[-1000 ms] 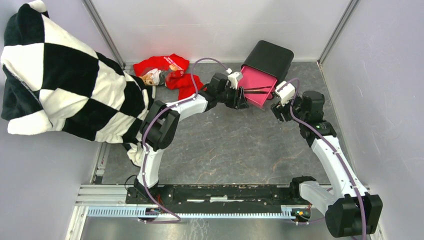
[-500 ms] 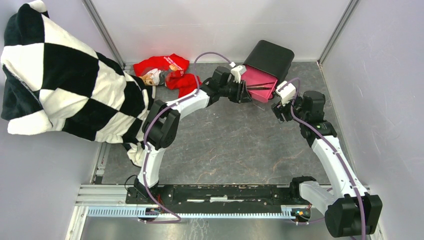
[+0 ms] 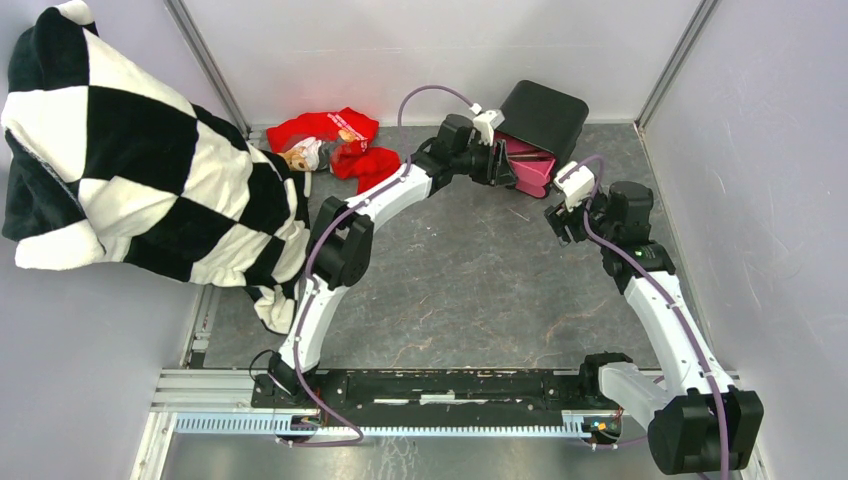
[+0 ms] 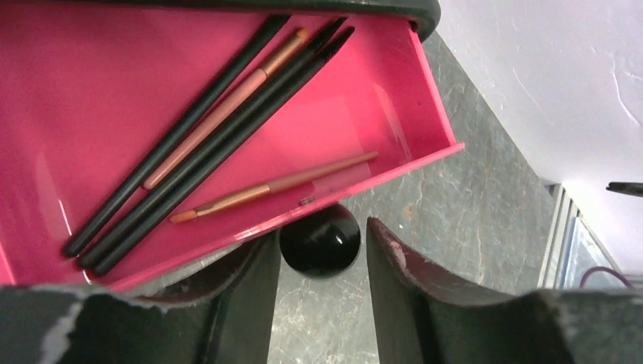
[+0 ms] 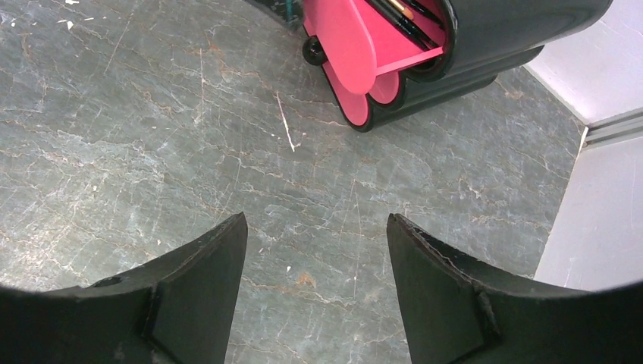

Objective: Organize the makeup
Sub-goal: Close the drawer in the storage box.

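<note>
Several thin black and brown makeup pencils (image 4: 205,144) lie slantwise in the pink drawer (image 4: 76,76) of the black box (image 3: 545,115). My left gripper (image 4: 320,231) has its fingers either side of the drawer's round black knob (image 4: 319,240). The left finger is against the knob, and a thin gap shows at the right finger. In the top view the left gripper (image 3: 497,160) is at the front of the drawer (image 3: 528,165), which stands only a little way out of the box. My right gripper (image 5: 315,220) hangs open over bare floor, short of the box (image 5: 515,30).
A red cloth (image 3: 340,140) lies at the back left of the stone-patterned floor. A black-and-white chequered blanket (image 3: 130,150) hangs over the left wall. Grey walls enclose the area on the back and both sides.
My left gripper has moved toward the back right with the drawer's knob between its fingers, and the pink drawer has slid most of the way into the black box. The right arm has stayed still.
</note>
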Controlling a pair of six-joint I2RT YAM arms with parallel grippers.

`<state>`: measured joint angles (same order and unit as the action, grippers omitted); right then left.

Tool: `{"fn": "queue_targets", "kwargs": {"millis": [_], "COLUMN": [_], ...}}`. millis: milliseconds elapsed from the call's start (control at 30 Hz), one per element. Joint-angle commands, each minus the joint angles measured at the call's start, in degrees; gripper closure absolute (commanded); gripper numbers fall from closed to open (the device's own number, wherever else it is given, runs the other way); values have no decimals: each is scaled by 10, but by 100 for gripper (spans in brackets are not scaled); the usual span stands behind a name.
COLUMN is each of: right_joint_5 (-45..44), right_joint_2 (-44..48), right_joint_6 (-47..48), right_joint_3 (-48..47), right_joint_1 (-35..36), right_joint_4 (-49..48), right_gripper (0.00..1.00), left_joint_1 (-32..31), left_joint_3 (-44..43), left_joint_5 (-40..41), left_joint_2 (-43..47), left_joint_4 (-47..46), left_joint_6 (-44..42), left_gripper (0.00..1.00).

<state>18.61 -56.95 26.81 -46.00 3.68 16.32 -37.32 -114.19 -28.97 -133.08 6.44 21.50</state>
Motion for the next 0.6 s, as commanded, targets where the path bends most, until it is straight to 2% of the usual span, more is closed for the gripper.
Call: {"fn": "queue_targets", "kwargs": {"millis": [0, 233, 367, 467, 567], "right_joint_5": [1, 0, -1, -2, -1], "right_joint_2": [15, 19, 15, 15, 14], "right_joint_6": [0, -3, -3, -2, -2], "right_joint_3": [4, 4, 4, 3, 4], "right_joint_1": [-5, -10, -10, -11, -12], "right_joint_4": [-21, -22, -22, -22, -22], "right_gripper": [26, 26, 26, 26, 26], "left_joint_1": [-2, 0, 1, 7, 21], "left_joint_3": [-88, -190, -197, -195, -174], "left_joint_5": [17, 28, 19, -6, -42], "left_joint_2": [-38, -104, -113, -110, -93], "left_joint_4": [-7, -23, -37, -42, -44], "left_joint_6": [14, 15, 11, 4, 4], "left_gripper": [44, 22, 12, 1, 0]}}
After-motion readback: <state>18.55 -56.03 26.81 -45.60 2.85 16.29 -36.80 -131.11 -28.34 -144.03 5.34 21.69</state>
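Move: The open top drawer's black knob sits right at the left hand's fingertips, between them and about 1 cm lower, with the loose brushes in the drawer some 5 cm ahead, 4 cm right and 3 cm down. The storage box's middle is roughly 11 cm ahead and 7 cm right, 5 cm lower; the shut lower drawers' fronts lie about 2 cm ahead, 2 cm right and 7 cm down. From the right hand the knob is around 13 cm ahead, 10 cm left and 4 cm lower. The left hand pushes the top drawer home, carrying on forward about 4.5 cm and some 2.5 cm to the right, with a slight rise, towards the box, its forward finger against the pink front beside the knob. All the while its fingers spread from half open to fully open around the knob, and the hand covers most of the way quickly before easing almost to a stop close to the box. ##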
